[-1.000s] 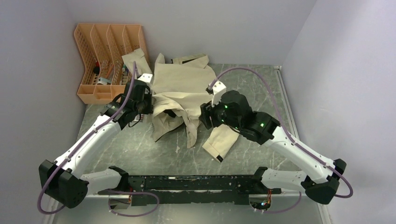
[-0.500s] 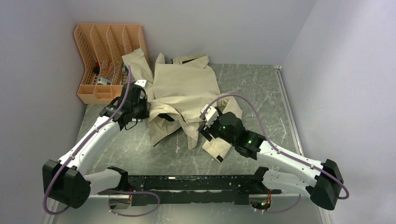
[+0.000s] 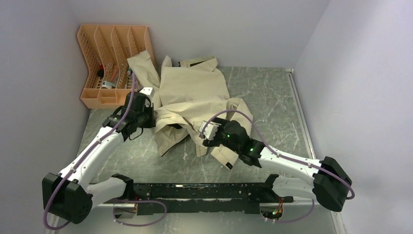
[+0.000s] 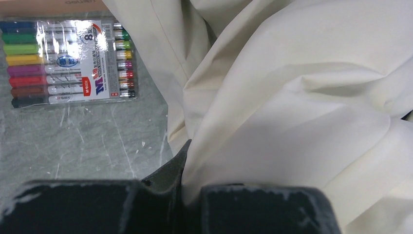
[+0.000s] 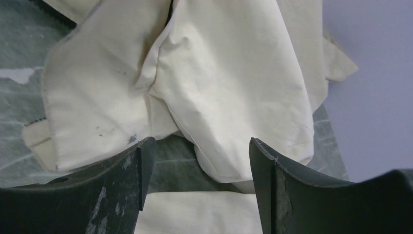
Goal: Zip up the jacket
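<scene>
The beige jacket (image 3: 192, 92) lies crumpled at the middle back of the table, front panels folded over near its lower edge. My left gripper (image 3: 150, 117) is at the jacket's left edge, shut on a fold of its fabric (image 4: 272, 122); the fabric runs into the closed jaws (image 4: 182, 168). My right gripper (image 3: 208, 136) is open and empty, low over the jacket's near right part. In the right wrist view the fingers (image 5: 198, 146) straddle a rounded fold (image 5: 234, 97) without touching it. Dark zipper teeth (image 5: 51, 10) show at the top left there.
An orange slotted file rack (image 3: 114, 63) stands at the back left, one sleeve draped against it. A clear pack of coloured markers (image 4: 68, 61) lies on the grey marble table (image 3: 272, 97) left of the jacket. A sleeve cuff (image 3: 225, 156) lies under the right arm.
My right arm has drawn back and down toward the near side, its gripper now lower. My left gripper has pulled the jacket's left edge slightly nearer.
</scene>
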Robot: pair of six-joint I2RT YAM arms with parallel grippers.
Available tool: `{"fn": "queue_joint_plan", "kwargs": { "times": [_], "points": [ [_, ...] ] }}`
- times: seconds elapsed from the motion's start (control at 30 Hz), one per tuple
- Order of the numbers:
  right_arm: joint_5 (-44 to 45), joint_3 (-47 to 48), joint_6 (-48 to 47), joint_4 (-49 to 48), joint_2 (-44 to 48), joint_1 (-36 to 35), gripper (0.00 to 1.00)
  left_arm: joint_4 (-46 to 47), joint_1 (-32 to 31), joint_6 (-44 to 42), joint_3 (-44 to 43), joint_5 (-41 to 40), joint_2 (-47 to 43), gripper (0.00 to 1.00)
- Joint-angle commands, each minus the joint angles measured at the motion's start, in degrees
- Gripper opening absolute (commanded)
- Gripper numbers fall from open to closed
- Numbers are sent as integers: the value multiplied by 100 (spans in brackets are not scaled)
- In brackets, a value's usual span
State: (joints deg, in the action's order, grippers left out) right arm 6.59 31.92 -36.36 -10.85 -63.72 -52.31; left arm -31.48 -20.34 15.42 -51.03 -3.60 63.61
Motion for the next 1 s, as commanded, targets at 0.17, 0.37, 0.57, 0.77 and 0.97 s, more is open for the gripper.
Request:
{"fn": "queue_joint_plan", "kwargs": {
  "times": [0.17,0.37,0.57,0.77,0.97],
  "points": [
    [555,109,-1528,-107,-633,-16,74,180,52,-8,120,43,-359,8],
    [984,75,-2051,-763,-1214,-2,74,177,51,-4,127,77,-367,8],
    [1227,-16,-1989,-1804,-1786,7,74,186,51,-21,136,135,-343,8],
    [1036,72,-1654,-2258,-2213,135,69,193,50,-26,147,208,-320,8],
    [751,222,-1249,-2232,-2232,305,15,247,48,-74,154,307,-339,8]
  ]
}}
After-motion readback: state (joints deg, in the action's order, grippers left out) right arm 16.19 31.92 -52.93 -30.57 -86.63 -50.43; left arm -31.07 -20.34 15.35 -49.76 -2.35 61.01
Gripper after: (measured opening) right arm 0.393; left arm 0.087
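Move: The near front edge of the jacket, a raised fold, lies about 6 cm ahead of the right hand and some 7 cm below, neither left nor right. The bunch held in the left gripper is about 15 cm left and 3 cm ahead of the right hand, almost level in height. On the table, some 12 cm down, a hem flap lies 5 cm back and the sleeve cuff 8 cm back and 9 cm right. From the left hand the fold is about 15 cm right, 3 cm ahead and 5 cm lower. Lower the open right gripper first, rolling it about 20 degrees so its left side dips, then reach forward towards the jacket's near front edge, some 6 cm down and 6 cm forward in all. Over the last stretch start closing the fingers, bringing them in around the raised fold. Keep the left gripper shut on its bunch of cloth, nearly still. ##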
